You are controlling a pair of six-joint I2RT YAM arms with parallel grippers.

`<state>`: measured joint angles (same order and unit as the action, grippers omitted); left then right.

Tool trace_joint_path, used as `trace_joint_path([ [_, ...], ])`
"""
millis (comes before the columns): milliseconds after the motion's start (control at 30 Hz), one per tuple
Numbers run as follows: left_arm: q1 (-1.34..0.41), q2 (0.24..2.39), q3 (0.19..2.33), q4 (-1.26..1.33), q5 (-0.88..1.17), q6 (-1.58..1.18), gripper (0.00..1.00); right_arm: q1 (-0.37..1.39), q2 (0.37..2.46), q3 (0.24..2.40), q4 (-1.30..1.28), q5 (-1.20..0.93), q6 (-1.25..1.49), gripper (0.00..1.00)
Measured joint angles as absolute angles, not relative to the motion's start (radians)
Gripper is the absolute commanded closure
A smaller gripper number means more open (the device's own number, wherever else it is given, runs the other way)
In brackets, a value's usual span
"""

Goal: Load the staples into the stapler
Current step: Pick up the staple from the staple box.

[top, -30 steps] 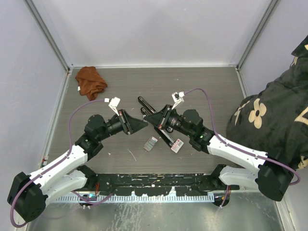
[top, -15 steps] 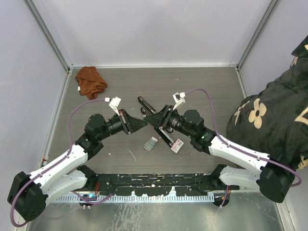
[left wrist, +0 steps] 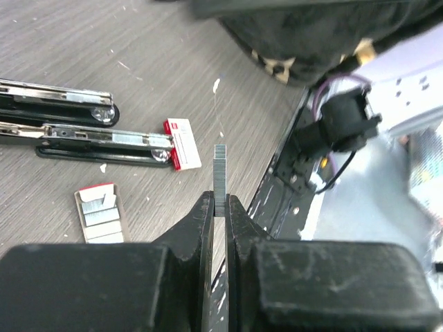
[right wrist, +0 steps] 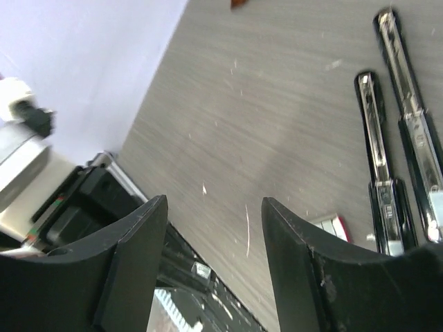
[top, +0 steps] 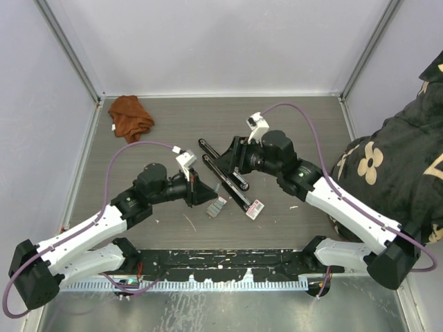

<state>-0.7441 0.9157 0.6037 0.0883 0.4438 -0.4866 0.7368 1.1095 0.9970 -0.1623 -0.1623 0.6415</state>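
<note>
My left gripper (left wrist: 220, 204) is shut on a short silvery strip of the staples (left wrist: 220, 166), which stands on edge above the fingertips. In the top view this gripper (top: 210, 196) hangs just left of the small grey tray (top: 217, 206) that holds more staples (left wrist: 100, 213). Two black staplers lie folded open as two long bars (left wrist: 104, 135), with the red-and-white box (top: 255, 209) at the near end of one. My right gripper (right wrist: 214, 204) is open and empty, above the staplers' far part (top: 223, 164).
A rust-brown rag (top: 129, 116) lies at the far left corner. Dark flowered cloth (top: 387, 173) bulges over the table's right side. White walls fence the table on three sides. A black rail (top: 221, 263) runs along the near edge.
The two grippers met tip to tip a second ago. My left jaws have shut on the strip and moved nearer, toward the tray. My right jaws have opened and drawn back.
</note>
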Motion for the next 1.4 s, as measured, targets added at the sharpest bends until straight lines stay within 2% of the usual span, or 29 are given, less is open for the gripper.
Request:
trace_joint_path([
  [200,-0.873,0.964,0.68,-0.043,0.353,-0.334,0.95,0.738,1.221,1.047,-0.352,-0.272,0.599,0.43],
  [467,-0.915,1.015,0.698,-0.106,0.269,-0.263,0.95,0.738,1.246,1.056,-0.493,-0.353,0.567,0.46],
  [1100,-0.952,1.032,0.708,-0.133,0.207,-0.242,0.95,0.738,1.283,1.056,-0.509,-0.434,0.559,0.63],
  [1400,-0.956,1.032,0.716,-0.133,0.194,-0.242,0.96,0.738,1.283,1.056,-0.509,-0.452,0.559,0.66],
])
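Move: The staple strip stands up out of the shut left fingers, its middle only about 1 cm ahead of and above the left hand point. From the open right hand, the strip lies some 5 cm back, 2 cm left and 5 cm lower. Far below, around 24 cm under the right hand, are the staple tray, 6 cm back and 3 left; the near stapler, about 1 cm ahead with no sideways offset; and the red-white box, 7 back and 9 right. The right fingers come in around the strip's free end and narrow by nearly half without shutting; whether a pad touches it can't be seen. That hand drops about 9 cm and draws back 6, fast then easing, tipping down and turning counter-clockwise. The left keeps its pinch and sinks 4 cm with a slight shift back and right, fingers tipping down about 20 degrees. ##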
